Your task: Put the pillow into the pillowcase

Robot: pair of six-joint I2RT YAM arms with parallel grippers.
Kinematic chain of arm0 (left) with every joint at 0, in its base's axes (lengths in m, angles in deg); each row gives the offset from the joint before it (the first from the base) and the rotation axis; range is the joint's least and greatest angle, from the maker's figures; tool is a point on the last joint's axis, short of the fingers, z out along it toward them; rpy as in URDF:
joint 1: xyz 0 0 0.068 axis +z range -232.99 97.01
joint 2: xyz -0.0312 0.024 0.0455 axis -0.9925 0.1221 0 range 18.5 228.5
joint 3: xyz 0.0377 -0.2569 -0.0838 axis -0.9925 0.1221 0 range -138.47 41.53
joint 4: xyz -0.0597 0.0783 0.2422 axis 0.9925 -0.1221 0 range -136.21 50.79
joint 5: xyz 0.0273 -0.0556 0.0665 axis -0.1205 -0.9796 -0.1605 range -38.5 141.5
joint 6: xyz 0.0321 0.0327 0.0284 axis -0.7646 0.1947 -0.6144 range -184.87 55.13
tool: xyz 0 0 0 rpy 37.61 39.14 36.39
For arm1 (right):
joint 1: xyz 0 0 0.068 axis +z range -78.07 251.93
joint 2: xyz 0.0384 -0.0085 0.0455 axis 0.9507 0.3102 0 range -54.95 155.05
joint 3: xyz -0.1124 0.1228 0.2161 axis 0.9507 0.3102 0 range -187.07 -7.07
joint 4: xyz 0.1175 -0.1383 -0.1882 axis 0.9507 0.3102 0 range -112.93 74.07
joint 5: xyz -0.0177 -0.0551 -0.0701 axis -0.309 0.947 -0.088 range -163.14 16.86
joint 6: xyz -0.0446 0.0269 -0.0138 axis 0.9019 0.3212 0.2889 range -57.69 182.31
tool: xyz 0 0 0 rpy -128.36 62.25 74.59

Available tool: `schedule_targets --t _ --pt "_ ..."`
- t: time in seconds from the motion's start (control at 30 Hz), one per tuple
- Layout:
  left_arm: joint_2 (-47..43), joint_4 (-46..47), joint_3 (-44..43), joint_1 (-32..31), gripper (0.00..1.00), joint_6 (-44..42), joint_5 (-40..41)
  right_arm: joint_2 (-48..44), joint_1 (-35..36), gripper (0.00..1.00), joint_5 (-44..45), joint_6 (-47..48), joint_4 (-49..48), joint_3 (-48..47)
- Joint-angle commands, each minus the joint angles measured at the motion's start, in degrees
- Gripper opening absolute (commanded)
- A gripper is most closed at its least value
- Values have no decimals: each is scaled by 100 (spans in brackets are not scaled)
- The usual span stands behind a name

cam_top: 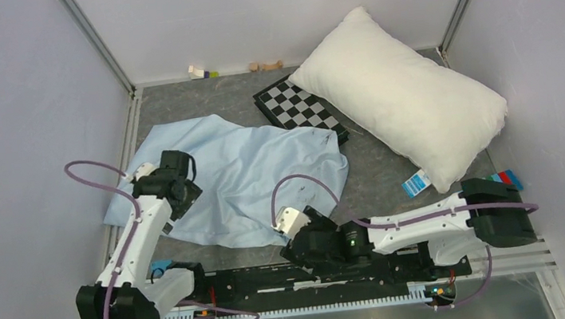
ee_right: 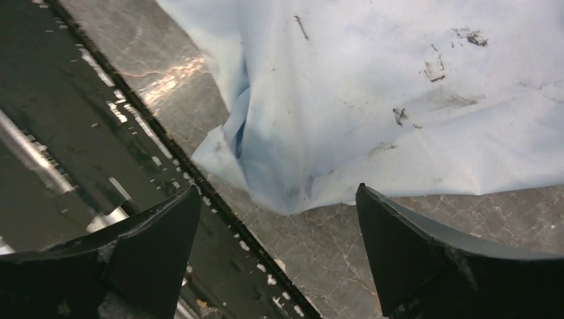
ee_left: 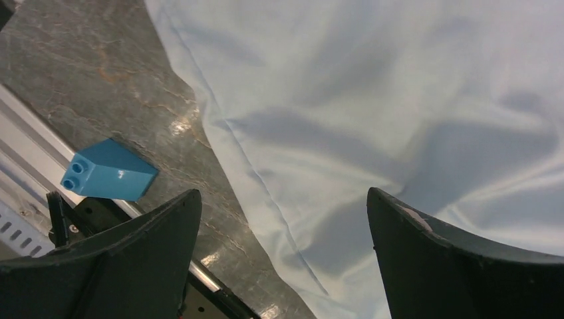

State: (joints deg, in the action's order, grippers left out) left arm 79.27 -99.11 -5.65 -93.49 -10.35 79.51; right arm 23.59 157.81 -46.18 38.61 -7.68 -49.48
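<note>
The cream-white pillow [cam_top: 401, 98] lies at the back right of the table, apart from both arms. The pale blue pillowcase [cam_top: 241, 172] is spread flat and wrinkled at centre left. My left gripper [cam_top: 179, 194] hovers over its left near part, open and holding nothing; the left wrist view shows the hem of the pillowcase [ee_left: 372, 100] running between the spread jaws of that gripper [ee_left: 282, 196]. My right gripper [cam_top: 304, 236] is at the cloth's near right corner, open and empty. In the right wrist view the stained corner of the pillowcase [ee_right: 372, 100] lies just ahead of the gripper [ee_right: 278, 189].
A black-and-white checkerboard panel [cam_top: 297, 105] lies partly under the pillow and the cloth's far edge. A blue brick [ee_left: 110, 171] sits by the near rail [cam_top: 316, 272]. A small blue card [cam_top: 417, 184] lies near the pillow's front. Small blocks [cam_top: 203, 72] rest at the back wall.
</note>
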Motion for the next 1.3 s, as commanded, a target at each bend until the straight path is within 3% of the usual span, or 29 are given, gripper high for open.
schedule_targets --t 0.0,0.1,0.27,0.4,0.5,0.6,0.73,0.77,1.0,1.27 --pt "160 446 162 950 100 223 27 448 -176 89 590 151 49 -404" --pt "748 727 185 1559 100 93 -519 491 -473 68 478 294 -51 -292" --pt "1362 1303 390 1821 100 102 -640 277 -775 16 415 375 -68 -225" --pt "1805 1562 514 1840 100 225 -684 26 -938 2 481 370 21 -349" --pt "2051 1915 765 1841 93 357 -744 -106 -1079 0 522 441 135 -494" --pt "2205 2271 939 1837 75 345 -873 -232 -1140 0 578 540 234 -617" --pt "1921 2077 642 1828 8 26 -806 -531 -1145 0 590 634 352 -723" --pt "1736 1905 516 1827 3 -78 -719 -616 -1140 0 610 653 377 -746" --pt "-293 1156 -972 1824 2 -1431 -164 -1429 -1030 0 629 1348 448 -1338" --pt "-1384 1340 -2860 1820 2 -2316 -928 -1623 -508 0 627 2271 908 -3250"
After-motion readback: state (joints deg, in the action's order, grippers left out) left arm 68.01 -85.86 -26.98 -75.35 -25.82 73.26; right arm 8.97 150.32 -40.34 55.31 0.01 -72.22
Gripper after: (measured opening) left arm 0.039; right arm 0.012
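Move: The left hand's grasp spot, the left near part of the pillowcase, lies about 3 cm ahead, 4 cm left and 9 cm below; a blue block sits some 13 cm back and 6 cm left of this hand. For the right hand, the crumpled near corner of the pillowcase is about 5 cm ahead, 1 cm right and 2 cm lower. From that hand the chessboard lies roughly 38 cm ahead and 5 cm right, the blue-white carton about 12 cm ahead and 31 cm right. Forward some 6 cm and slightly down, the right hand shuts its fingers on the crumpled near corner. Meanwhile the left hand slips left, sinks onto the cloth, edges forward and pinches its left part a little later. Both then lift the pillowcase, the left nearly 30 cm with its fingers tipping up to about level, the right rather less while its wrist rolls and tips up. ##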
